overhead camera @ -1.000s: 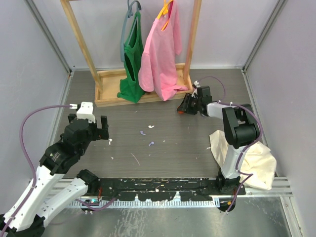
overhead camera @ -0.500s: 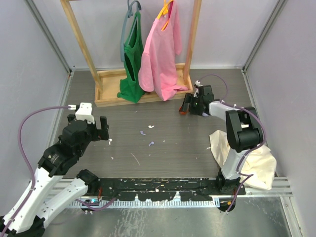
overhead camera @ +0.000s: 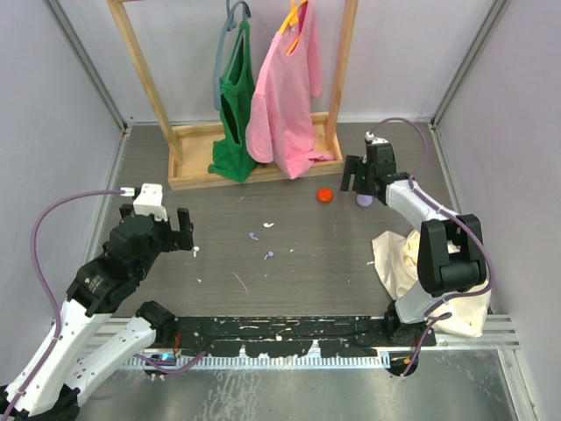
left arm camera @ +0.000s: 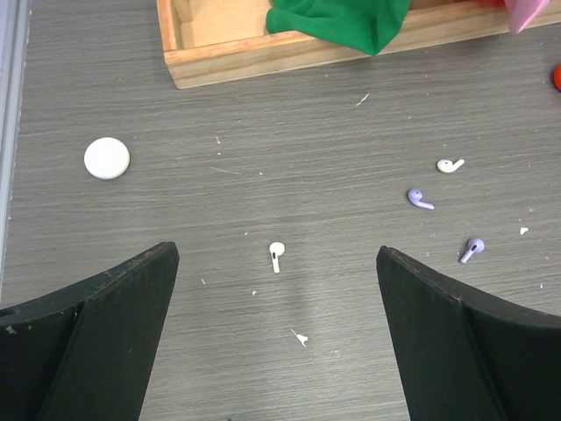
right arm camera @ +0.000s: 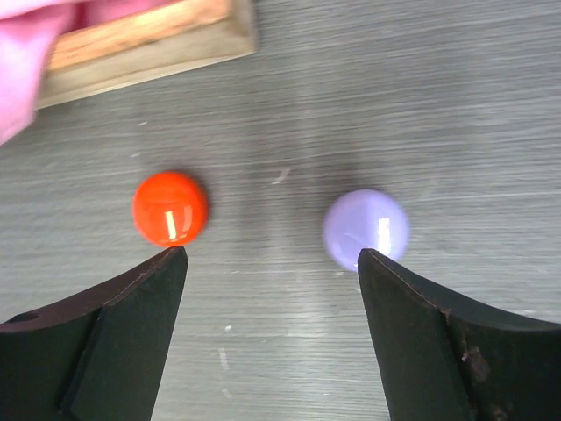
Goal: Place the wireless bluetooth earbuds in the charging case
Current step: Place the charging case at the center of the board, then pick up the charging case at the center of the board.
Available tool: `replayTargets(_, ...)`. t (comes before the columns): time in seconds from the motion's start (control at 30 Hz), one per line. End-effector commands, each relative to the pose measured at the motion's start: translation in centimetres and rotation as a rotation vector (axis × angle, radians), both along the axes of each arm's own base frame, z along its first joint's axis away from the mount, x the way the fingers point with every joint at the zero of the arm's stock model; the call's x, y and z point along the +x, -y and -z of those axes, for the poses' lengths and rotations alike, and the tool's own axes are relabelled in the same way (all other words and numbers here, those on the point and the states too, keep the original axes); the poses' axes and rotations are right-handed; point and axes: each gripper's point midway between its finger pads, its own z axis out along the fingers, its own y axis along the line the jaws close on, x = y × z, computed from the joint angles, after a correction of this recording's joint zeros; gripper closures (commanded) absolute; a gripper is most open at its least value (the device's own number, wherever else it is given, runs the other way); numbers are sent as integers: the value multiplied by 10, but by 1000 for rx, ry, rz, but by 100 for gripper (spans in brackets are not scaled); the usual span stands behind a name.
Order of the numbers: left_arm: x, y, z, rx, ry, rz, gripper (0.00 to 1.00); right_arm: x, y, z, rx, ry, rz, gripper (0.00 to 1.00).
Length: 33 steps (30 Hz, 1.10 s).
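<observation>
Two lavender earbuds (left arm camera: 420, 200) (left arm camera: 473, 249) lie on the grey table ahead and to the right of my left gripper (left arm camera: 276, 254), which hovers open and empty. From above, the earbuds (overhead camera: 253, 237) (overhead camera: 269, 256) sit mid-table, right of the left gripper (overhead camera: 162, 230). A round glossy lavender disc (right arm camera: 365, 229), seemingly the charging case, lies shut at the tip of the right finger (right arm camera: 421, 333) of my right gripper (right arm camera: 272, 263). That gripper stands open with nothing in it. In the top view the case (overhead camera: 364, 201) is just below the right gripper (overhead camera: 358, 182).
A red disc (right arm camera: 170, 207) (overhead camera: 325, 195) lies left of the lavender one. White earbuds (left arm camera: 277, 255) (left arm camera: 450, 165) and a white disc (left arm camera: 107, 159) lie near the left gripper. A wooden rack base (overhead camera: 188, 167) with green and pink garments stands at the back; a cream cloth (overhead camera: 456, 289) lies front right.
My right gripper has opened and swung right and back. The red disc it was on now lies free on the table. The left arm has not moved.
</observation>
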Motion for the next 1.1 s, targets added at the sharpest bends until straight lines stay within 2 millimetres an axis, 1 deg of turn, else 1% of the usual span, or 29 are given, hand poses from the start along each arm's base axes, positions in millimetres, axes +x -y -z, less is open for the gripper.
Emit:
replayTargets(0.0, 4, 4, -13, -50, 53, -2, 2, 1, 46, -7, -120, 22, 131, 15)
replayTargets(0.13, 4, 4, -14, -53, 53, 2, 2, 5, 60, 1, -119, 3, 144, 14)
replayTargets(0.17, 4, 4, -14, -52, 54, 2, 2, 8, 61, 5, -110, -6, 134, 14)
replayTargets(0.3, 4, 4, -14, -52, 53, 3, 2, 16, 56, 15, -56, -33, 101, 13)
replayTargets(0.4, 4, 5, -13, -52, 51, 4, 2, 22, 57, 22, -66, -45, 90, 12)
replayTargets(0.5, 4, 6, -13, -54, 51, 8, 2, 31, 56, 25, -71, -45, 63, 11)
replayTargets(0.67, 4, 7, -13, -55, 51, 14, 2, 38, 43, 33, -23, -53, 2, 11)
replayTargets(0.8, 4, 7, -13, -56, 52, 16, 2, 35, 34, 47, 20, -91, -15, 11)
replayTargets(0.93, 4, 7, -13, -59, 52, 19, 2, 24, 26, 57, 67, -129, -29, 13)
replayTargets(1.07, 3, 7, -14, -61, 56, 20, 2, 8, 18, 59, 110, -160, -45, 15)
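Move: The purple charging case lies some 5 cm to the right of the right hand, only about 1 cm farther out and 7 cm below it. The red case sits about 8 cm to the hand's left and 2 cm ahead, on the table as well; the near right corner of the rack's wooden base is some 10 cm ahead and 2 cm left. From the left hand the purple case is roughly 53 cm to the right, 20 cm ahead and 22 cm below. Swing the right gripper about 6 cm to the right, away from the red case, then lower it nearly 7 cm around the purple case, tipping the fingers some 10 degrees further down. As it sinks, bring it back left about 3 cm and slightly forward, fingers still wide open, so the right finger comes up against the case's right side. ##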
